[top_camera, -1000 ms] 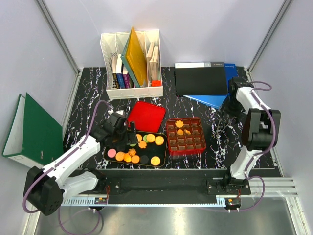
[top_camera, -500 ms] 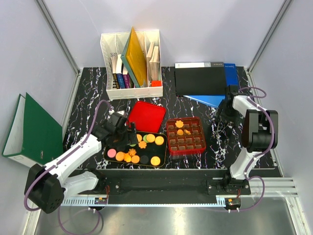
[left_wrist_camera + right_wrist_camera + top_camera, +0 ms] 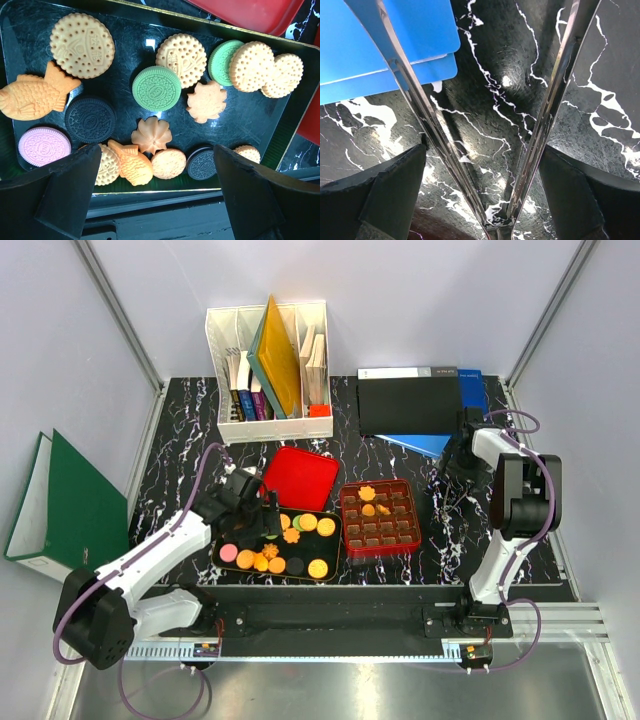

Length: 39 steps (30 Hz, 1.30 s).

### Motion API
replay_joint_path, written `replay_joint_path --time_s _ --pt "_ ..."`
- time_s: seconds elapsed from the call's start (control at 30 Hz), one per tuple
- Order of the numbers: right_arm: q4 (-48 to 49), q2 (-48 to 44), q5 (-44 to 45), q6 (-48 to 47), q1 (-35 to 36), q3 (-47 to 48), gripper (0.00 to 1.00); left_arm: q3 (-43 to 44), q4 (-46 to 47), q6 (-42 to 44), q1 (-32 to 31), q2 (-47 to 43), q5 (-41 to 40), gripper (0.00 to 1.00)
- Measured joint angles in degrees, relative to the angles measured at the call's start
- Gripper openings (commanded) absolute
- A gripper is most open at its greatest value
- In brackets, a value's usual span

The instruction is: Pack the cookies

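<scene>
The cookies lie in a black tray: round, flower, leaf and fish shapes in orange, cream, green, pink and black. In the top view the cookies fill the tray near the front edge. My left gripper hovers over the tray's near side, open and empty; from above the left gripper sits at the tray's back left. A red gridded tin holds a few orange cookies. My right gripper has metal tongs spread wide between its fingers, both arms against them.
A red lid lies behind the tray. Blue folders and a black folder lie at the back right, beside the right gripper. A white book rack stands at the back. A green binder leans left of the table.
The right arm has folded in, bringing its gripper closer to the blue folders. The left arm has barely moved.
</scene>
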Motion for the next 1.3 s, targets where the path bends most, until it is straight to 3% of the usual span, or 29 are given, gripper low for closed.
replay_joint_path --time_s 0.2,0.3,0.33,0.47,0.73,0.77,0.8,1.1,1.3 --pt "2.2 -0.3 -1.1 1.7 0.0 -1.3 0.88 0.0 -0.1 0.1 0.0 0.0 -0.4 0.97" --pt "3.6 -1.1 -1.4 2.4 0.0 -2.7 0.69 0.0 -0.1 0.1 0.0 0.0 -0.4 0.97" --pt "3.7 -1.3 -1.3 2.5 0.0 -2.9 0.54 0.0 -0.1 0.1 0.0 0.0 -0.4 0.97" --pt "3.8 -1.9 -1.1 3.1 0.0 -3.7 0.27 0.0 -0.2 0.0 0.0 -0.1 -0.5 0.97" --pt "-0.7 -8.7 -0.7 5.0 1.2 -8.9 0.25 0.0 -0.2 0.0 0.0 -1.0 -0.5 0.97" --pt "-2.1 -10.3 -0.3 5.0 2.0 -9.0 0.19 0.0 -0.2 0.0 0.0 -1.0 -0.5 0.97" --pt "-2.8 -11.9 -0.1 5.0 2.9 -8.9 0.00 0.0 -0.2 0.0 0.0 -1.0 -0.5 0.97" --pt "-5.5 -31.8 -4.8 3.7 13.9 -5.3 0.00 0.0 -0.3 0.0 0.0 -1.0 -0.7 0.98" --pt "-6.4 -40.5 -14.2 -0.8 21.4 -6.3 0.00 0.1 -0.4 0.0 0.0 -0.8 -1.0 0.98"
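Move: The open tongs lie flat at the height of the right hand, between its spread fingers, their middle about 4 cm ahead of it and dead in line. From that hand the red box is roughly 22 cm left and 8 cm back, and the blue folder some 12 cm ahead and 9 cm left. The left hand, idle above the cookie tray, has the tongs about 22 cm ahead, 51 cm to its right and 7 cm lower. Right fingers squeeze the tongs and carry them up some 19 cm, left 16 and back, towards the red box. ##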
